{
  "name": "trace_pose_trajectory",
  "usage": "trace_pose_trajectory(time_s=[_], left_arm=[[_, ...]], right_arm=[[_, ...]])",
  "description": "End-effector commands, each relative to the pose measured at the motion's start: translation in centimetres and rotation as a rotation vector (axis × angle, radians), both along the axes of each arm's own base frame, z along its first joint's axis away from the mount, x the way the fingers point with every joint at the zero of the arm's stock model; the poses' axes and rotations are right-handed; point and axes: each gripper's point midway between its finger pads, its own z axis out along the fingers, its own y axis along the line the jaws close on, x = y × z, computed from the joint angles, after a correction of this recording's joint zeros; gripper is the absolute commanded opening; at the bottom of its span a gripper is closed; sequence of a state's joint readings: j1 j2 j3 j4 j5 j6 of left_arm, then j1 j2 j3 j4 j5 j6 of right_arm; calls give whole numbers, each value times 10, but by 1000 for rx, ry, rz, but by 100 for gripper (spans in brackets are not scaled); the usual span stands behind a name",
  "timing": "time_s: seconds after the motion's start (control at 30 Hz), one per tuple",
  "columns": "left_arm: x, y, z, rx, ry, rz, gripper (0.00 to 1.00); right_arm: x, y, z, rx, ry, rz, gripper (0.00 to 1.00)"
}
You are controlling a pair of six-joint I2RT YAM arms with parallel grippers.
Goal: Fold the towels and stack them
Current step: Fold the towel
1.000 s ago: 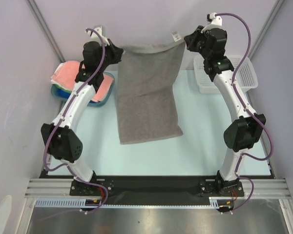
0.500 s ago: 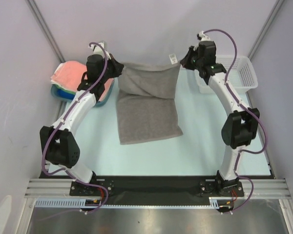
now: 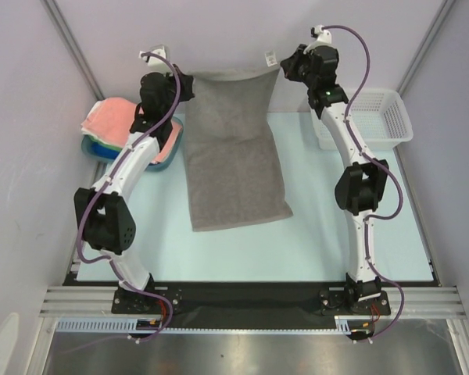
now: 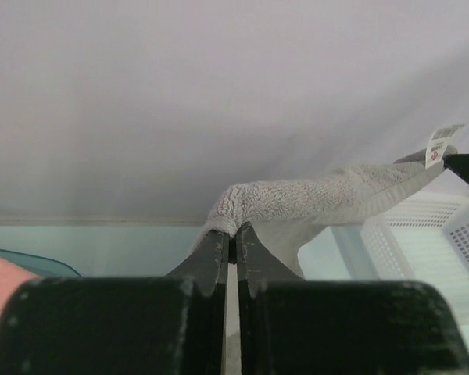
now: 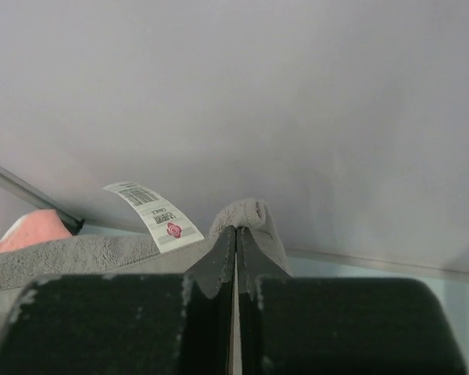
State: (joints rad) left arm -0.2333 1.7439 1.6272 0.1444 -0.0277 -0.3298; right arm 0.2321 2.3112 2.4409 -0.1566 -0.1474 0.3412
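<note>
A grey towel (image 3: 233,148) hangs stretched between both grippers at the back of the table, its lower half lying on the pale surface. My left gripper (image 3: 189,84) is shut on the towel's far left corner (image 4: 242,205). My right gripper (image 3: 284,69) is shut on the far right corner (image 5: 246,212), where a white tag (image 5: 152,212) sticks out. The tag (image 3: 270,56) also shows in the top view. Several folded towels (image 3: 113,117), salmon pink on top with green and blue beneath, sit in a pile at the back left.
The pile rests in a blue tray (image 3: 162,160) by my left arm. A white perforated basket (image 3: 387,117) stands at the back right, beside my right arm. Pale grey walls close the back and sides.
Both grippers, still holding the towel's corners, dropped and came nearer, then rose and went back toward the far wall, pulling the upper half of the towel taut again.
</note>
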Motion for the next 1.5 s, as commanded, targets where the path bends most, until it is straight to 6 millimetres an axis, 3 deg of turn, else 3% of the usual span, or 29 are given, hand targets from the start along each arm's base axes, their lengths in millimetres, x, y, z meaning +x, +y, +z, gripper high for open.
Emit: trace_pose_trajectory(time_s=[0.0, 0.17, 0.23, 0.27, 0.3, 0.33, 0.4, 0.43, 0.47, 0.5, 0.53, 0.57, 0.6, 0.63, 0.67, 0.7, 0.73, 0.77, 0.8, 0.87, 0.9, 1.0, 1.03, 1.07, 1.33, 1.37, 1.47], left_arm=[[6, 4, 13, 15, -79, 31, 0], [12, 3, 4, 13, -42, 35, 0], [12, 0, -5, 7, -12, 27, 0], [12, 0, -10, 4, -1, 25, 0], [8, 0, -20, 3, 21, 23, 0], [6, 0, -25, -6, 34, 23, 0], [0, -1, -50, -6, 84, 20, 0], [-5, 1, -50, -17, 83, 22, 0], [-8, 0, -56, -21, 98, 19, 1], [-12, 1, -70, -21, 126, 20, 0], [-17, 1, -69, -30, 126, 20, 0], [-20, 1, -72, -34, 135, 19, 0], [-26, 2, -83, -33, 157, 17, 0], [-29, 2, -84, -39, 163, 16, 0], [-34, 3, -83, -42, 165, 19, 0], [-39, 3, -91, -42, 188, 19, 0], [-43, 2, -94, -43, 199, 18, 0], [-48, 2, -90, -47, 194, 18, 0], [-54, 4, -101, -47, 224, 28, 0], [-64, 1, -106, -51, 244, 26, 0], [-72, 3, -113, -49, 265, 30, 0], [-90, 0, -131, -55, 319, 34, 0], [-95, -3, -138, -65, 338, 34, 0], [-101, -4, -142, -68, 351, 33, 0], [-159, -16, -228, -67, 554, 46, 0], [-159, -17, -225, -78, 549, 43, 0], [-174, -16, -246, -90, 611, 51, 0]], right_arm=[[-1, -4, 22, 25, -90, -5, 0], [-5, -4, 12, 18, -40, 2, 0], [-8, -4, -4, 8, 10, 2, 0], [-15, -6, 0, 10, 16, -1, 0], [-17, -9, -6, 12, 36, -11, 0], [-21, -9, -27, 4, 87, -13, 0], [-33, -14, -25, 4, 102, -20, 0], [-38, -15, -50, -8, 159, -24, 0], [-42, -17, -55, -7, 174, -30, 0], [-52, -22, -48, 1, 171, -37, 0], [-56, -23, -51, 8, 175, -40, 0], [-64, -26, -71, 5, 220, -42, 0], [-72, -28, -62, 15, 212, -39, 0], [-77, -30, -64, 22, 222, -40, 0], [-85, -31, -80, 17, 262, -42, 0], [-94, -33, -71, 22, 255, -41, 0], [-100, -34, -77, 28, 273, -45, 0], [-108, -35, -94, 26, 316, -46, 0], [-115, -36, -100, 27, 334, -46, 0], [-129, -38, -104, 41, 368, -49, 0], [-140, -38, -125, 38, 417, -42, 0], [-160, -36, -140, 53, 470, -25, 0], [-171, -33, -158, 41, 512, -16, 0], [-178, -32, -160, 38, 521, -14, 0], [-243, -20, -236, -28, 689, -14, 0], [-248, -21, -242, -32, 703, -16, 0], [-265, -23, -254, -47, 727, -18, 0]])
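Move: The near end of the gray towel, already lying on the table, is where I take the edge I hold up: its left corner is about 28 cm back, 2 cm left and 36 cm below my left hand; its right corner is some 34 cm back, 4 cm right and 34 cm below my right. The blue bin sits 3 cm ahead and 19 cm left of my left hand, the white basket 5 cm ahead and 26 cm right of my right, both some 31 cm below. Keeping the towel's upper edge pinched by its two corners, I sink both hands, then swing them back and down towards the towel's near end, the left some 17 cm back and 26 cm down, the right about 26 cm back and 27 cm down. The drop eases midway into a mostly backward pull, then steepens again, while both wrists tip steadily fingers-down. ##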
